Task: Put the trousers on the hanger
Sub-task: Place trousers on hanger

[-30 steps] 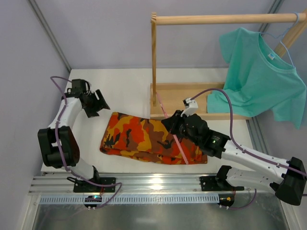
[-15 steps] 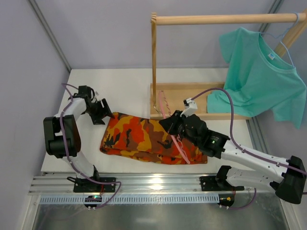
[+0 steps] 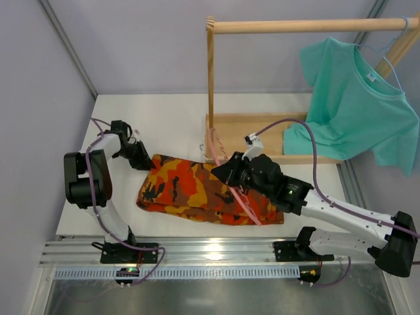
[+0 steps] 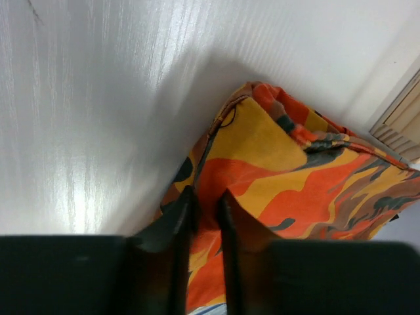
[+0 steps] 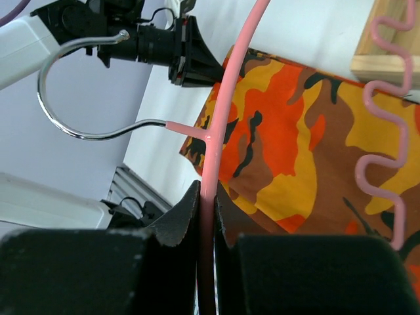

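The camouflage trousers (image 3: 193, 187) lie folded on the white table between both arms. My left gripper (image 3: 146, 163) is at their upper-left corner. In the left wrist view its jaws (image 4: 205, 200) stand narrow with a fold of the trousers (image 4: 295, 164) pinched between them. My right gripper (image 3: 228, 176) hovers over the right half of the trousers, shut on the pink hanger (image 3: 245, 206). The right wrist view shows the hanger's thin rod (image 5: 223, 98) clamped at the right gripper (image 5: 207, 190), its silver hook (image 5: 65, 125) to the left and its ridged bar (image 5: 384, 118) over the trousers (image 5: 295, 131).
A wooden clothes rack (image 3: 210, 85) stands behind the trousers, with a boxed base (image 3: 249, 128). A teal T-shirt (image 3: 357, 98) hangs on a light-blue hanger (image 3: 388, 58) at its right end. A metal rail (image 3: 210, 252) runs along the near table edge.
My left gripper came down and right onto the trousers' upper-left corner and closed on the cloth. My right gripper shifted slightly left, tilting the hanger up.
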### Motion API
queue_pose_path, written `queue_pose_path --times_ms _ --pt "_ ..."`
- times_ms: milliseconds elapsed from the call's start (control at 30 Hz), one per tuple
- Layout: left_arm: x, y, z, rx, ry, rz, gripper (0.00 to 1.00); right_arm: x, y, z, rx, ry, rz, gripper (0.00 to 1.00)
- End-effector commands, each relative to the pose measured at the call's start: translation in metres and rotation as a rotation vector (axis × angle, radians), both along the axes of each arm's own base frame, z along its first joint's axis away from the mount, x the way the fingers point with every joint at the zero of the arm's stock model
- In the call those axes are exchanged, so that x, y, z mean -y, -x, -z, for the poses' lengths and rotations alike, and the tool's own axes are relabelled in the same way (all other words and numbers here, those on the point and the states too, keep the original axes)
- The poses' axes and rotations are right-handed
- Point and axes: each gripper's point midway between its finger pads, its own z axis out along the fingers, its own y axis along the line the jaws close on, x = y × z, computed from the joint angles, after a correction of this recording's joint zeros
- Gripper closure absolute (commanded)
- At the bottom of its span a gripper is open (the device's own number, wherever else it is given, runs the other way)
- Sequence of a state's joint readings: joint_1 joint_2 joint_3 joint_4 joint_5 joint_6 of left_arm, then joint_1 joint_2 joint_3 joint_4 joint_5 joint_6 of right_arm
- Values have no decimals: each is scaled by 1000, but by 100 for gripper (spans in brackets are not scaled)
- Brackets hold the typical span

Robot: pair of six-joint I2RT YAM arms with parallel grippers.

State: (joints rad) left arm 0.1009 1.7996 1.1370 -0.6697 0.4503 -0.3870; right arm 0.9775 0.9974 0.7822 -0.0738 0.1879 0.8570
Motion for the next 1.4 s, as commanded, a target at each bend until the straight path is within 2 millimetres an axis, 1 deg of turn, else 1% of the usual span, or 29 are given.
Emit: queue_pose_path --times_ms 0,33,67,100,133,167,200,233,267,300,333,433,467,600,700,733,767,867,900,967,1000,1067,1100,1167,1200,1233,1267,1300,1367 --pt "4 -5 -3 7 30 19 87 -33 1 -59 67 -181 -80 96" --pt "3 -8 -2 0 27 16 94 -38 -1 -71 83 -213 -82 96" --pt "-1 -8 -1 -14 12 2 100 -44 -1 -72 83 -221 -96 96" --pt "-6 -7 0 -38 4 -25 100 -54 -4 -67 71 -218 -106 96" --pt "-13 -3 1 -53 -8 -55 100 -62 -6 -79 81 -262 -112 96" --pt "-19 -3 1 -64 -24 -115 100 -68 -8 -81 82 -277 -121 96" --pt "-34 -5 2 -49 -21 -178 100 -81 -11 -70 61 -270 -132 96" --pt "-39 -4 0 -43 -12 -215 100 -89 -12 -76 60 -305 -142 96" --pt "-45 1 -2 -40 -9 -259 100 -95 -15 -84 64 -324 -142 96" --pt "-51 1 -3 -33 -16 -285 99 -103 -11 -85 62 -327 -148 96" --pt "-59 1 -8 -15 -20 -311 100 -110 -13 -87 67 -329 -143 96" --pt "-66 4 -11 -14 -49 -335 100 -121 -14 -90 68 -325 -122 96" --pt "-68 3 -15 2 -52 -342 100 -121 -16 -90 67 -317 -104 96" --pt "-68 -1 -19 21 -46 -361 100 -124 -20 -86 54 -309 -77 96" --pt "-69 0 -18 14 -51 -358 100 -128 -23 -89 80 -310 -76 96" --pt "-70 0 -18 15 -54 -354 100 -126 -29 -85 93 -303 -52 96" --pt "-70 1 -17 10 -59 -353 100 -129 -32 -81 96 -301 -47 96" --pt "-74 4 -15 10 -87 -362 100 -135 -42 -77 112 -315 -37 96" --pt "-74 6 -15 8 -93 -365 100 -143 -46 -74 115 -342 -46 96" --pt "-79 8 -16 12 -121 -379 100 -152 -47 -71 116 -368 -72 96" --pt "-81 8 -16 14 -130 -385 100 -160 -50 -65 109 -390 -75 96" --pt "-81 8 -18 19 -135 -384 100 -169 -48 -60 111 -417 -109 96" --pt "-82 8 -19 19 -136 -384 100 -173 -49 -51 103 -425 -114 96" --pt "-82 7 -19 18 -138 -374 100 -173 -49 -37 94 -427 -113 96" --pt "-82 9 -19 16 -139 -370 100 -170 -50 -34 94 -451 -96 96" --pt "-81 10 -19 16 -143 -365 100 -163 -50 -8 54 -422 -75 96" --pt "-82 11 -19 19 -151 -363 100 -160 -50 3 43 -413 -64 96" --pt "-84 12 -18 18 -161 -358 100 -151 -52 23 26 -387 -44 96" --pt "-84 12 -20 21 -164 -353 100 -143 -52 43 5 -356 -24 96"
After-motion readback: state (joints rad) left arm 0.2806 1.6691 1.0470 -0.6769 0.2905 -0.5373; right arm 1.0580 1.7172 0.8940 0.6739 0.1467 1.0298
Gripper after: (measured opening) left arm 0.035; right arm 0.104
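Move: The left hand's closing fingers are already at the trousers' far left corner; the folded trousers' middle lies about 10 cm nearer and 24 cm to its right. From the right hand, gripping the pink hanger, the trousers' left end is some 28 cm left, 6 ahead and 22 below; their middle is 3 cm ahead and 3 left, and the wooden rack base's middle some 23 ahead and 15 right. Left fingers pinch the corner and drag it 7 cm left; right carries the hanger 15 cm left, finally dipping. ##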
